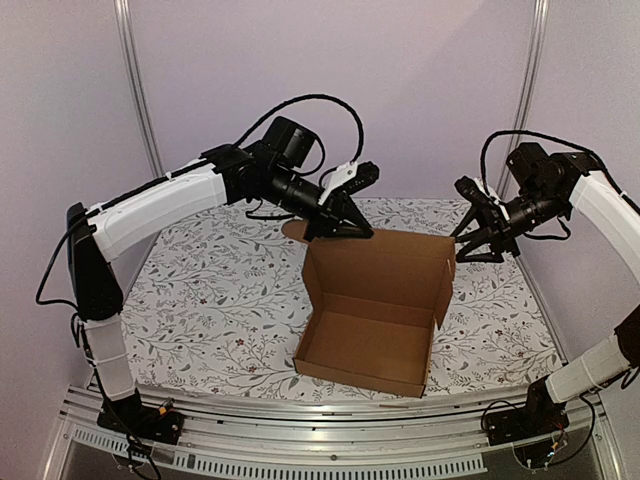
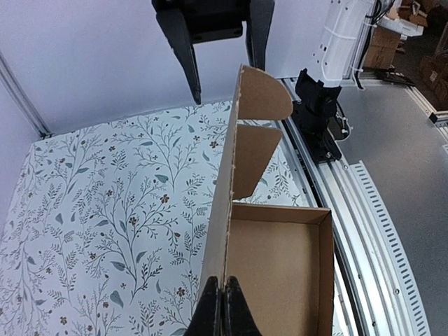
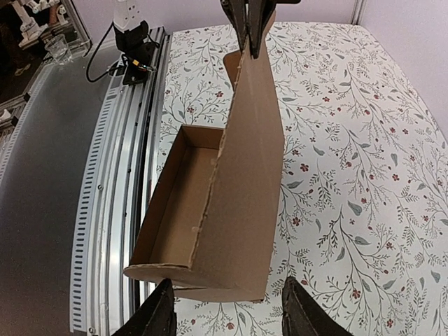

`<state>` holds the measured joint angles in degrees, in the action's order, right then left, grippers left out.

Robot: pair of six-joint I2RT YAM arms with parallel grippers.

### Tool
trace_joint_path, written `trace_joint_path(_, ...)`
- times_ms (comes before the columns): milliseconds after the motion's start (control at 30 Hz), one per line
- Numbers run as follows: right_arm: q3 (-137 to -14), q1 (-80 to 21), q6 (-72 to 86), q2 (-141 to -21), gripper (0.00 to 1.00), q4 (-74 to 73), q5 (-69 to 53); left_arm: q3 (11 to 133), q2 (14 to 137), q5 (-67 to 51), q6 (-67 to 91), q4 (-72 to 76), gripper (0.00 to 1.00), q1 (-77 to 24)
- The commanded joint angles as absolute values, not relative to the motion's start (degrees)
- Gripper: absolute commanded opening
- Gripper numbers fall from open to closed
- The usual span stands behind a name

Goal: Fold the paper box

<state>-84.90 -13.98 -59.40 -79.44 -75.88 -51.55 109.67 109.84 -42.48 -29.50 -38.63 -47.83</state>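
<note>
The paper box point(image 1: 370, 340) of plain brown cardboard stands mid-table as a shallow tray with its lid point(image 1: 380, 262) upright at the back. My left gripper point(image 1: 345, 228) is shut on the lid's upper left corner; in the left wrist view its fingers point(image 2: 224, 304) pinch the lid's edge point(image 2: 227, 210). My right gripper point(image 1: 462, 243) is at the lid's upper right corner. In the right wrist view it point(image 3: 227, 294) stands open, with the lid's end point(image 3: 248, 182) and its side flap between the fingers, which are not pressing on them.
A floral cloth point(image 1: 210, 290) covers the table. An aluminium rail point(image 1: 330, 420) with both arm bases runs along the near edge. Frame posts point(image 1: 135, 80) and pale walls close in the back and sides.
</note>
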Motion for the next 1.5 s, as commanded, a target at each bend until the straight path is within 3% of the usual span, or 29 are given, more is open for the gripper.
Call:
trace_joint_path(0, -86.22, -14.55, -64.24, -78.25, 0.50, -79.29, -50.94, 110.61, 110.24, -47.31, -27.42, -38.73, 0.00, -47.29)
trace_joint_path(333, -85.59, -15.26, -55.01, -79.92, 0.54, -72.13, -57.63, 111.31, 111.58, -46.89, -26.02, -38.49, 0.00, -47.37)
trace_joint_path(700, -82.78, -16.15, -36.75, -82.24, 0.45, -58.28, -57.31, 110.73, 111.67, -46.61, -25.16, -36.75, 0.00, -47.64)
trace_joint_path(933, -81.55, -17.44, -36.09, -81.33, 0.19, -56.07, -56.52, 110.81, 112.16, -46.65, -24.42, -36.45, 0.00, -47.64)
trace_joint_path(1233, -79.98, -17.62, -33.44, -78.63, 0.00, -51.54, -55.44, 111.07, 112.85, -45.58, -22.97, -36.16, 0.00, -47.81)
trace_joint_path(1467, -78.98, -17.59, -35.63, -77.93, 0.00, -51.85, -52.40, 106.31, 107.86, -34.28, -19.42, -31.68, 0.38, -47.90)
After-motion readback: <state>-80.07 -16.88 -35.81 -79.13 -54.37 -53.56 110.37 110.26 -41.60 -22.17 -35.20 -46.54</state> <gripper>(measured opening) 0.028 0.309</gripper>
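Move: The right hand, half open, has the lid's upper right end just 2 cm ahead, 3 cm to its left and about level. From there the shut left hand is roughly 17 cm left and 2 cm ahead. The tray's middle lies some 8 cm back, 17 cm left and 23 cm below the right hand. From the left hand, that lid end is about 14 cm right, level in depth and height. Right hand goes about 4 cm forward and 3 cm left, pinches the lid's right end; left fingers then open. ##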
